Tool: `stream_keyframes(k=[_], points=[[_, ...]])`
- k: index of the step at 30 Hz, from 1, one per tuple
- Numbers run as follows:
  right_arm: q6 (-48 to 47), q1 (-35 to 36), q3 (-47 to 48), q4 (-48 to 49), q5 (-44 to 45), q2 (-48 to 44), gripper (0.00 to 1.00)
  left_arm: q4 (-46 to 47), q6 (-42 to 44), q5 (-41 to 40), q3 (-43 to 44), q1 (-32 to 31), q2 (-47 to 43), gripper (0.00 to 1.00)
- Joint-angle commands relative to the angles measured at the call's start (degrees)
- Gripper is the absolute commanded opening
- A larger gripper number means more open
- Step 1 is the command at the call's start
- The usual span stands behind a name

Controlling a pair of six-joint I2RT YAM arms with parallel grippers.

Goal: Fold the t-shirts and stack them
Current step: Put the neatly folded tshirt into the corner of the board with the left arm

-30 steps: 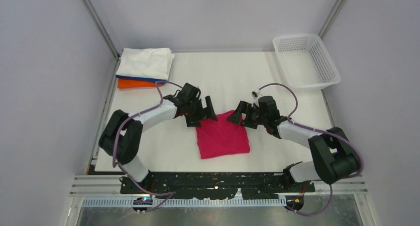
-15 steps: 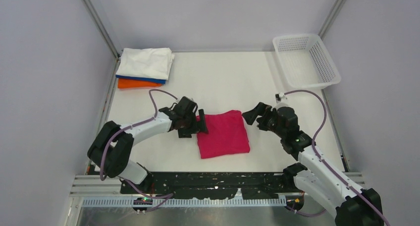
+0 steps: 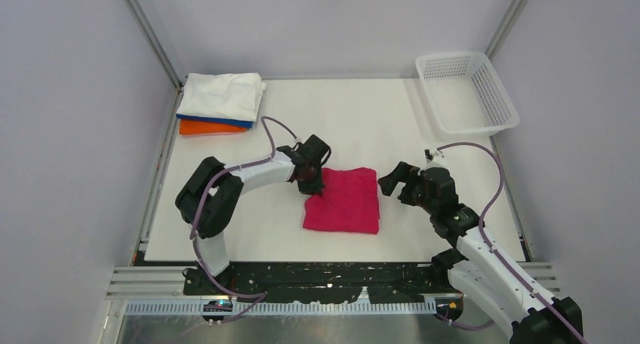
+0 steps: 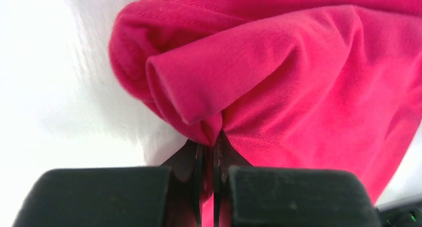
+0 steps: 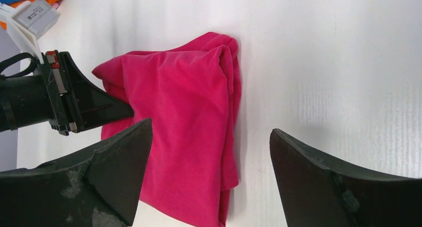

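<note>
A folded magenta-red t-shirt [image 3: 347,201] lies at the table's middle. My left gripper [image 3: 311,182] is shut on its left edge, pinching a bunched fold of the magenta-red t-shirt [image 4: 278,87] between the jaws, as the left wrist view shows. My right gripper [image 3: 392,180] hovers open just right of the shirt, touching nothing. In the right wrist view the magenta-red t-shirt [image 5: 184,117] lies between and beyond its wide-apart fingertips [image 5: 124,152]. At the far left corner a folded white t-shirt [image 3: 223,95] tops a blue t-shirt [image 3: 219,121] and an orange t-shirt [image 3: 207,128].
A white mesh basket [image 3: 466,93] stands at the far right corner. Metal frame posts and grey walls bound the white table [image 3: 340,118]. The left arm's cable [image 3: 273,127] loops above the table.
The left gripper went from open beside the shirt to shut on its left edge, bunching the cloth. The right arm drew back toward the near right.
</note>
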Motion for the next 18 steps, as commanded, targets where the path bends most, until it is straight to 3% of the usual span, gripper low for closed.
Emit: stream_keyframes(k=[1,3,8,18], points=[[-2.74,-0.44,0.35,0.03,4.92,-2.44,0.95,-12.08,4.87,-16.56,8.42,-0.62,2.20,0.00],[-3.68,-0.43,-0.09,-0.05,6.12,-3.37,0.96,-17.41,7.02,-24.35,12.71,-0.67,2.67,0.00],[-4.80,-0.51,-0.68,-0.07,9.46,-5.35,0.95,-23.85,14.03,-35.32,23.63,-0.18,5.43,0.00],[-6.10,-0.62,-1.12,-0.51,14.66,-4.82,0.95,-24.88,31.21,-42.91,41.50,7.51,15.94,0.00]])
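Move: The left hand already pinches the red t-shirt at its left edge, close to the table; the shirt's middle lies about 6 cm to the right of this hand and 2 cm back. The t-shirt stack in the corner is roughly 26 cm ahead and 27 cm to the left, at about hand height, its orange near edge 18 cm ahead and 29 cm left. From the right hand the stack lies some 27 cm ahead, 44 cm left and 9 cm lower. Forward, up and to the left goes the left hand, about 13 cm out and 9 cm up, taking the pinched red t-shirt towards the stack in the corner and gathering speed after a slow start. Its wrist swings some 40 degrees so the shut fingertips turn left and outward. The right hand, empty and wide open, drifts a few centimetres right, away from the shirt. ##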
